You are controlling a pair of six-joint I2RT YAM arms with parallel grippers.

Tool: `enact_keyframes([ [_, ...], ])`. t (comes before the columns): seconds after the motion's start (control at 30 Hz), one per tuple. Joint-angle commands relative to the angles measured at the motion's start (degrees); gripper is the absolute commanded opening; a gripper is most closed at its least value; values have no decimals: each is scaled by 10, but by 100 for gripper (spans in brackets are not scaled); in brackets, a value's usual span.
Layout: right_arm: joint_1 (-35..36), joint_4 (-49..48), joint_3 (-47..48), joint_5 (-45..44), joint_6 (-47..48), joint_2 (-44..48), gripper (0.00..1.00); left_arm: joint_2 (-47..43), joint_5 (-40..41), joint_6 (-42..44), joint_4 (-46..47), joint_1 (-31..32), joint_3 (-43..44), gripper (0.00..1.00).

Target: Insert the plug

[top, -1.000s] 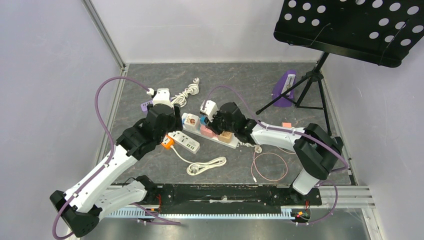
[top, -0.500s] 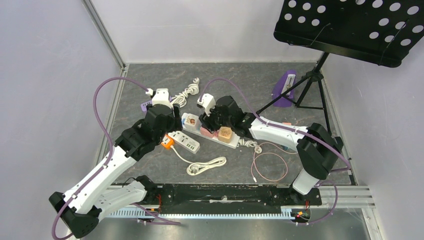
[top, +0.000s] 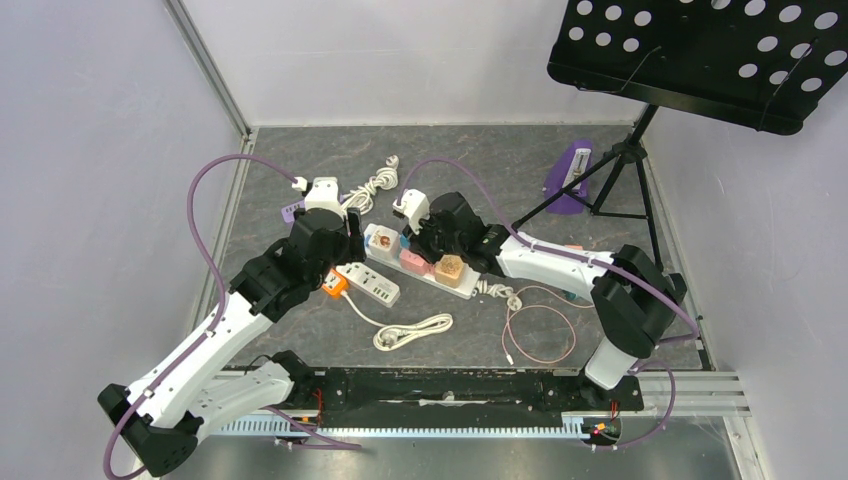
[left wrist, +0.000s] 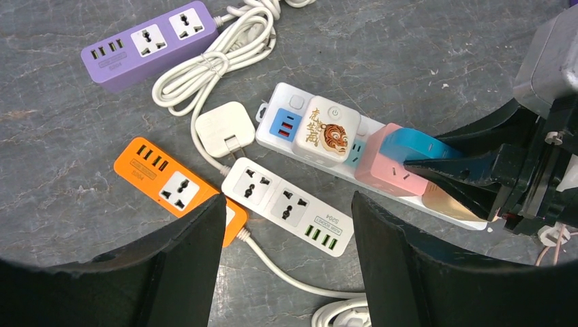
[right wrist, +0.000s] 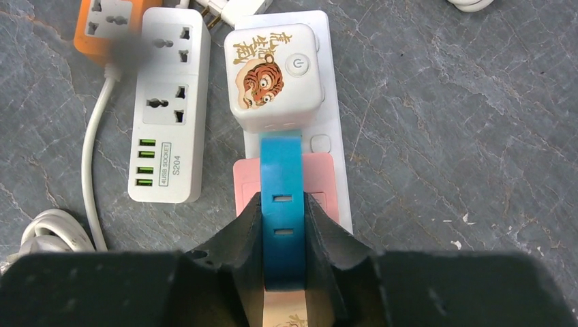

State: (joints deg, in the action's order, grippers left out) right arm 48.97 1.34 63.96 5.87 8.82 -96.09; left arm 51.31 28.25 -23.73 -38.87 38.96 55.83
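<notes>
My right gripper is shut on a blue plug, with a black finger pressed to each side. The plug hangs tilted over the white power strip. It crosses a pink plug, and its far end reaches a white cube adapter with a tiger picture. Its prongs are hidden. In the left wrist view the blue plug sits over the back right part of the pink plug. My left gripper is open and holds nothing, above an orange-and-white strip.
A purple strip, a loose white plug and coiled white cables lie around the strips. A tan plug sits on the white strip. A pink cable loop, a purple metronome and a music stand are on the right.
My right gripper has risen a little, which uncovers more of the tan plug. The left arm has not moved.
</notes>
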Motion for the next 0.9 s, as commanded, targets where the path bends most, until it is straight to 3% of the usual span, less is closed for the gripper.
enact_keyframes([
  [0.0,3,14,5,-10,-1,-18,0,-10,-3,-8,23,-4,-3,73],
  [0.5,3,-9,-103,-22,-32,-30,0,-24,-8,-10,20,-4,-3,73],
  [0.67,3,-8,-81,-27,-42,-12,2,-24,-10,-10,19,-4,-3,73],
  [0.8,2,10,-28,-34,-44,24,59,-27,-14,-15,16,-4,0,74],
  [0.87,2,20,-3,-26,-45,45,77,-32,-17,-17,13,-4,2,74],
])
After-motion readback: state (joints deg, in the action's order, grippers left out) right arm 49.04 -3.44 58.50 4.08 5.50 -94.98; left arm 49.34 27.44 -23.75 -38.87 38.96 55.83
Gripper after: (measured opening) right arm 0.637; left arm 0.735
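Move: The right hand already holds the blue plug; the pink plug it is taken to sits almost straight beneath, about 5 cm down. Roughly at that height, the tiger plug stands some 6 cm left and 3 cm ahead, and the tan plug 7 cm right and 2 cm back. The white USB socket lies 9 cm left, 4 cm back and lower. From the left hand the pink plug is about 10 cm right, 3 cm ahead and 15 cm below. The right hand presses the blue plug down about 0.5 cm onto the pink plug, then opens wide around it. ##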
